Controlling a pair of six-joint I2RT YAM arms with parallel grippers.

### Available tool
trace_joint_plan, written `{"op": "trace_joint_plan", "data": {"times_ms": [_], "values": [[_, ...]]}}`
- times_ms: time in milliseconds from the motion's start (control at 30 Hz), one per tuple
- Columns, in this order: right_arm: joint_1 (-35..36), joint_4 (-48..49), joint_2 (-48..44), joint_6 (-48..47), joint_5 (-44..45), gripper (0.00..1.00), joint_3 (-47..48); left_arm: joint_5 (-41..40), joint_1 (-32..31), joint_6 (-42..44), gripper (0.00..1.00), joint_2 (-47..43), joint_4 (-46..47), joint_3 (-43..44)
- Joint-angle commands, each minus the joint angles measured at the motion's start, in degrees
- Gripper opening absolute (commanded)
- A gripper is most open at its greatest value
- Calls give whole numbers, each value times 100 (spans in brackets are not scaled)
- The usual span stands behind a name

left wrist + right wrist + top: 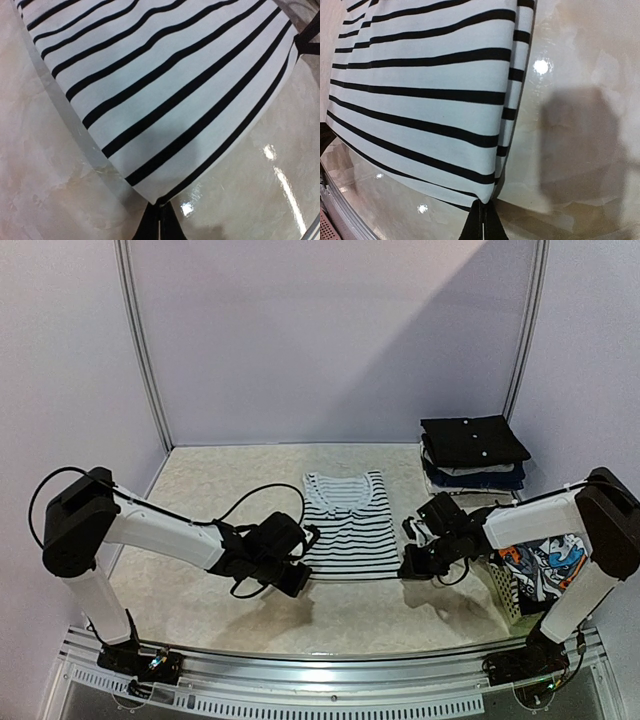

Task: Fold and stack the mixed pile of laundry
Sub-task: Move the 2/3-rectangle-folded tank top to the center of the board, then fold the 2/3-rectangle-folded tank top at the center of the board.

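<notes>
A white shirt with thin black stripes (348, 525) lies flat mid-table with its sides folded in and its collar toward the back. My left gripper (300, 578) is shut on the shirt's near left corner (150, 192); its black fingertips (161, 212) pinch the hem. My right gripper (408, 568) is shut on the near right corner (492, 192), its tips (484, 214) closed round the folded edge. In both wrist views the near hem sits a little off the table. A garment with an orange, blue and white print (545, 558) fills the basket at the right.
A white lattice basket (508, 592) stands at the near right, behind my right forearm. A stack of folded dark garments (472, 448) sits at the back right corner. Purple walls close the back and sides. A metal rail (330, 690) runs along the near edge.
</notes>
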Motion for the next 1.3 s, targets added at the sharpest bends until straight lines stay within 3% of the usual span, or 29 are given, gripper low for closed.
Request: {"op": "trace_joint_plan", "data": {"times_ms": [0, 267, 633, 800, 1267], "values": [[47, -277, -268, 112, 28, 0, -130, -195, -100, -156, 0, -107, -52, -57], [129, -698, -658, 86, 70, 0, -106, -219, -343, -297, 0, -406, -527, 211], [534, -2036, -1952, 34, 320, 0, 209, -506, -929, -747, 0, -1106, -2013, 800], [586, -2538, -2504, 80, 652, 0, 528, -419, -999, -752, 0, -1390, -2272, 1065], [613, -3523, -2401, -202, 1408, 0, 1797, -1048, -990, -463, 0, -1621, -3269, 1960]]}}
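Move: Both hands already pinch the near hem corners of the folded tank top; its middle lies about 15 cm ahead of the left hand and 10 cm to its right, and 15 cm ahead of the right hand and 10 cm to its left. From the right hand, the folded stack is some 32 cm ahead and 18 cm right, the laundry basket roughly level and 28 cm right. Both hands keep pinching the tank top's hem corners and raise them about 15 cm, drawing back some 4 cm. ##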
